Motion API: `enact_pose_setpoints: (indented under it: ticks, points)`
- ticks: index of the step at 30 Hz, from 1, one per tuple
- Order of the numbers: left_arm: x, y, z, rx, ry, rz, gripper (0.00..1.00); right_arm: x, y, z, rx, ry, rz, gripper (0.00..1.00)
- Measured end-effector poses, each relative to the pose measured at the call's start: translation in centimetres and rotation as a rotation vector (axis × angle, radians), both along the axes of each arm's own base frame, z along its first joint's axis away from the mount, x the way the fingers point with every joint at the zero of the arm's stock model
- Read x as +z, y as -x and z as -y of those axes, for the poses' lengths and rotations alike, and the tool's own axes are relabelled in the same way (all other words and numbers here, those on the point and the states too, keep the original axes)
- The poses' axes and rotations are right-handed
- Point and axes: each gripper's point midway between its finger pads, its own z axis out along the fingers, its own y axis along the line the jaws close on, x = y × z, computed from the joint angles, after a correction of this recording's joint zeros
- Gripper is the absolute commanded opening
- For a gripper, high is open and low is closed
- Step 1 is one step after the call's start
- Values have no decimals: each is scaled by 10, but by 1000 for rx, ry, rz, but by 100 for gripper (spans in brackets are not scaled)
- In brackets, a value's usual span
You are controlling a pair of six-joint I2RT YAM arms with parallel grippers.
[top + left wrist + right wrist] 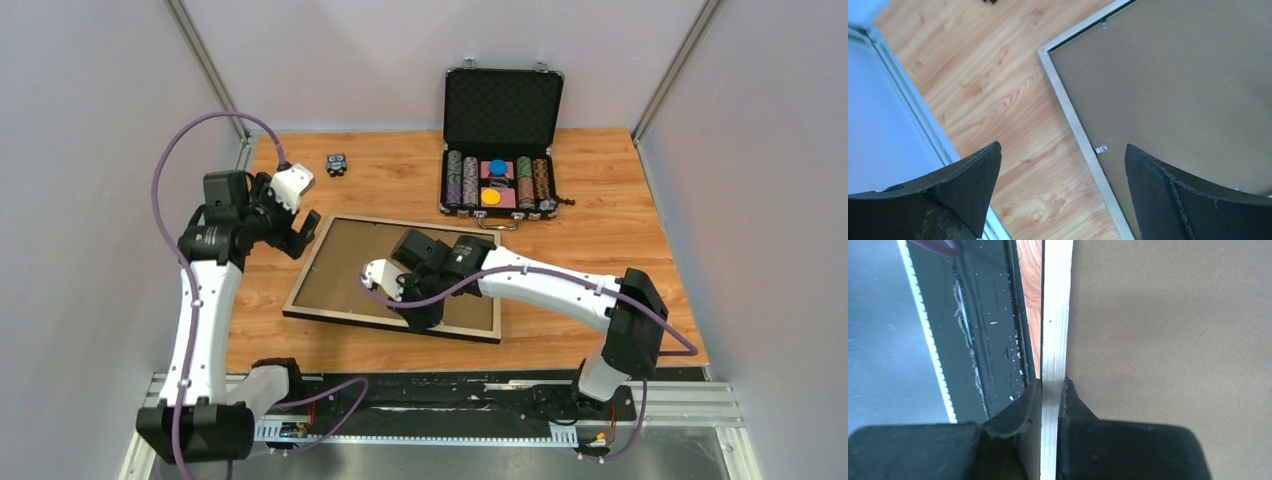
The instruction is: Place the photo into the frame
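The frame [303, 275] is held up off the wooden table, light wood rails up, with a brown backing panel [350, 265] filling it. My right gripper [420, 318] is shut on the frame's near rail [1055, 315]; its fingers [1075, 400] pinch the rail from both sides. The backing panel [1173, 340] lies just beyond. My left gripper [298, 235] hangs open above the frame's left rail [1068, 107], near the far-left corner, with nothing between its jaws [1063, 155]. Small metal tabs [1101, 149] show along the rail's inner edge. The photo is hidden.
An open black chip case [500, 150] with stacked chips stands at the back right, just beyond the frame's far-right corner. A small black object [337, 163] lies at the back left. Grey walls close in left and right. A black strip [993, 330] runs along the table's near edge.
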Motion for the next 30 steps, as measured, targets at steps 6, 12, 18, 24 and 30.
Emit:
enact_pose_setpoints:
  ticks: [6, 12, 18, 24, 30]
  points:
    - [53, 44, 20, -161, -14, 171, 100, 46, -24, 4, -60, -81, -87, 0]
    - [88, 80, 41, -322, -22, 262, 100, 80, -47, 10, -108, -150, -127, 0]
    - [89, 100, 59, -460, -16, 253, 100, 93, -59, 11, -130, -157, -201, 0]
    - [88, 110, 78, -583, 4, 264, 100, 98, -70, 11, -142, -164, -266, 0]
    - [77, 104, 97, -684, -12, 253, 100, 114, -89, 15, -172, -212, -303, 0]
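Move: The right hand holds the frame's near rail some 12 cm above the table; the frame's middle lies about 14 cm ahead of it, 4 cm left and 6 cm lower. From the right hand, the open chip case is roughly 38 cm ahead and 17 cm right, and the small toy about 41 cm ahead and 20 cm left, both some 10 cm lower. From the empty left hand, the frame's middle is about 7 cm back, 17 cm right and 11 cm down. Still pinching the near rail, right hand lifts about 11 cm and forward; open left retreats 10 cm, rightward. ##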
